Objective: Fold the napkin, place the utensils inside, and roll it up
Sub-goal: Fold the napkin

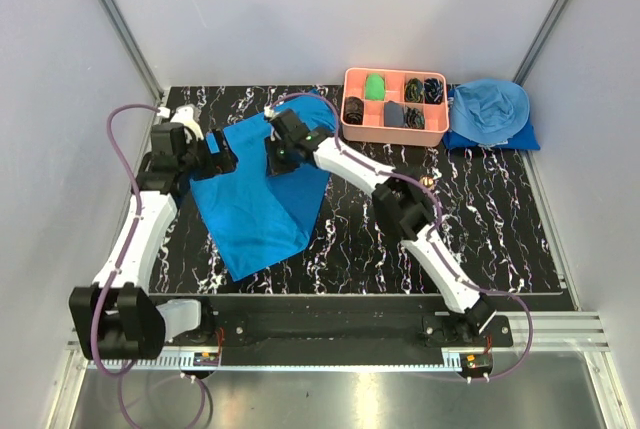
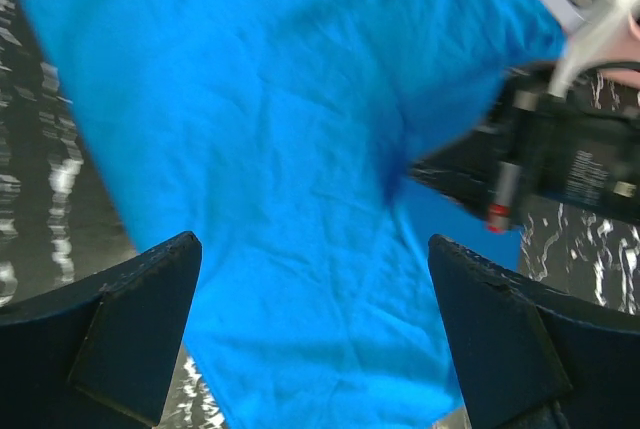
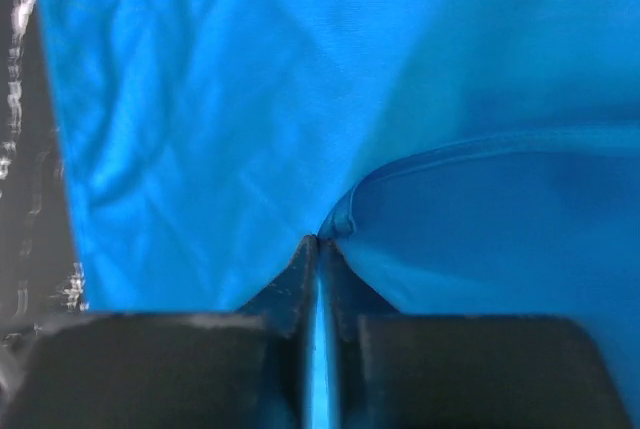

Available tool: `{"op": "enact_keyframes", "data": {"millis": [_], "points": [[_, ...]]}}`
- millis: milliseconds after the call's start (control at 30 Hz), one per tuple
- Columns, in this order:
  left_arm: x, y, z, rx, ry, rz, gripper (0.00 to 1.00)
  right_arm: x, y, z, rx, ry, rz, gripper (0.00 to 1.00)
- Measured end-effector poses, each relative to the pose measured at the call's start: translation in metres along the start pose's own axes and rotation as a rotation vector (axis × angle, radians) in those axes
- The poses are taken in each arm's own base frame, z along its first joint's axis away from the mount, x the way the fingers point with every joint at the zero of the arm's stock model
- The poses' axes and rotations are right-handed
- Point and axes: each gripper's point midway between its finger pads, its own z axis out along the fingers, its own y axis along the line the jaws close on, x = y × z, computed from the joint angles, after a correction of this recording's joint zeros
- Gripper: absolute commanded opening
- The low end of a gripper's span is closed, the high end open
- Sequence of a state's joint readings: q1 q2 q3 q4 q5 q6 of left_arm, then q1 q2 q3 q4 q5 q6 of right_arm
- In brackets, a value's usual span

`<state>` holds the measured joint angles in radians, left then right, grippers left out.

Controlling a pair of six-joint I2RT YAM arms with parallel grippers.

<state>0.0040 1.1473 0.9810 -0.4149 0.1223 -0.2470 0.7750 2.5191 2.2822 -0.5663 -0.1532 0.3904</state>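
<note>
The royal-blue napkin (image 1: pixel 260 219) lies spread on the black marble table, its right part folded over toward the middle. My right gripper (image 1: pixel 281 155) is shut on the napkin's hem near the middle. In the right wrist view the pinched fingertips (image 3: pixel 318 245) hold a curled fold of the napkin (image 3: pixel 200 99). My left gripper (image 1: pixel 222 159) hovers over the napkin's left far corner, open. In the left wrist view its wide-apart fingers (image 2: pixel 150 299) frame the napkin (image 2: pixel 280 199) with nothing between them, and the right gripper (image 2: pixel 560 159) shows at the right. The utensils are mostly hidden from view.
A pink compartment tray (image 1: pixel 395 72) with small dark and green items stands at the back. A paler sky-blue heap of cloth (image 1: pixel 490 109) lies to its right. The marble table (image 1: pixel 490 229) ends at a metal rail near the arm bases.
</note>
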Motion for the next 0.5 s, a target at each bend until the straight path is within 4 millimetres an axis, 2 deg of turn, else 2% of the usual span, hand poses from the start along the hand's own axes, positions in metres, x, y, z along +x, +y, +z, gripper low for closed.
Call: {"op": "enact_keyframes", "data": {"millis": [33, 100, 167, 267, 367, 500], "points": [[0.006, -0.002, 0.007, 0.02, 0.031, -0.011, 0.99, 0.002, 0.006, 0.006, -0.025, 0.008, 0.004, 0.36], [0.015, -0.003, 0.019, 0.047, 0.071, -0.032, 0.99, 0.008, 0.01, 0.01, -0.049, 0.028, 0.002, 0.49], [0.025, -0.005, 0.029, 0.072, 0.11, -0.063, 0.96, 0.008, 0.009, 0.009, -0.046, 0.029, -0.004, 0.5], [0.034, -0.01, 0.047, 0.107, 0.152, -0.122, 0.92, 0.012, -0.002, -0.007, -0.016, 0.038, -0.012, 0.51], [0.047, -0.013, 0.07, 0.121, 0.197, -0.168, 0.82, 0.016, -0.023, -0.046, 0.023, 0.041, 0.009, 0.51], [0.079, -0.029, 0.099, 0.139, 0.291, -0.162, 0.71, 0.008, -0.073, -0.123, 0.078, -0.032, 0.092, 0.52]]}}
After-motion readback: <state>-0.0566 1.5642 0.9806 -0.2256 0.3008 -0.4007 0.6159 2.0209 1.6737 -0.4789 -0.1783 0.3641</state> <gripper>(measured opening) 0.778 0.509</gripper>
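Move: The folded-over corner of the napkin is between the right fingertips, only a few centimetres above the table. From the left gripper that napkin corner lies about 9 cm to the right, hardly any farther out, and some 15 cm below. From the right gripper, the fold line runs about 12 cm to the right, level with it and 5 cm lower; the tray stands some 28 cm right and 15 cm farther out. Open the right gripper about halfway to let go of the napkin corner, staying almost in place, then swing it some 13 cm to the right towards the fold line, rising about 5 cm. Meanwhile bring the left gripper down about 11 cm, rightward and slightly forward over the napkin towards the released corner, tipping its fingers down and starting to narrow them from wide open. ##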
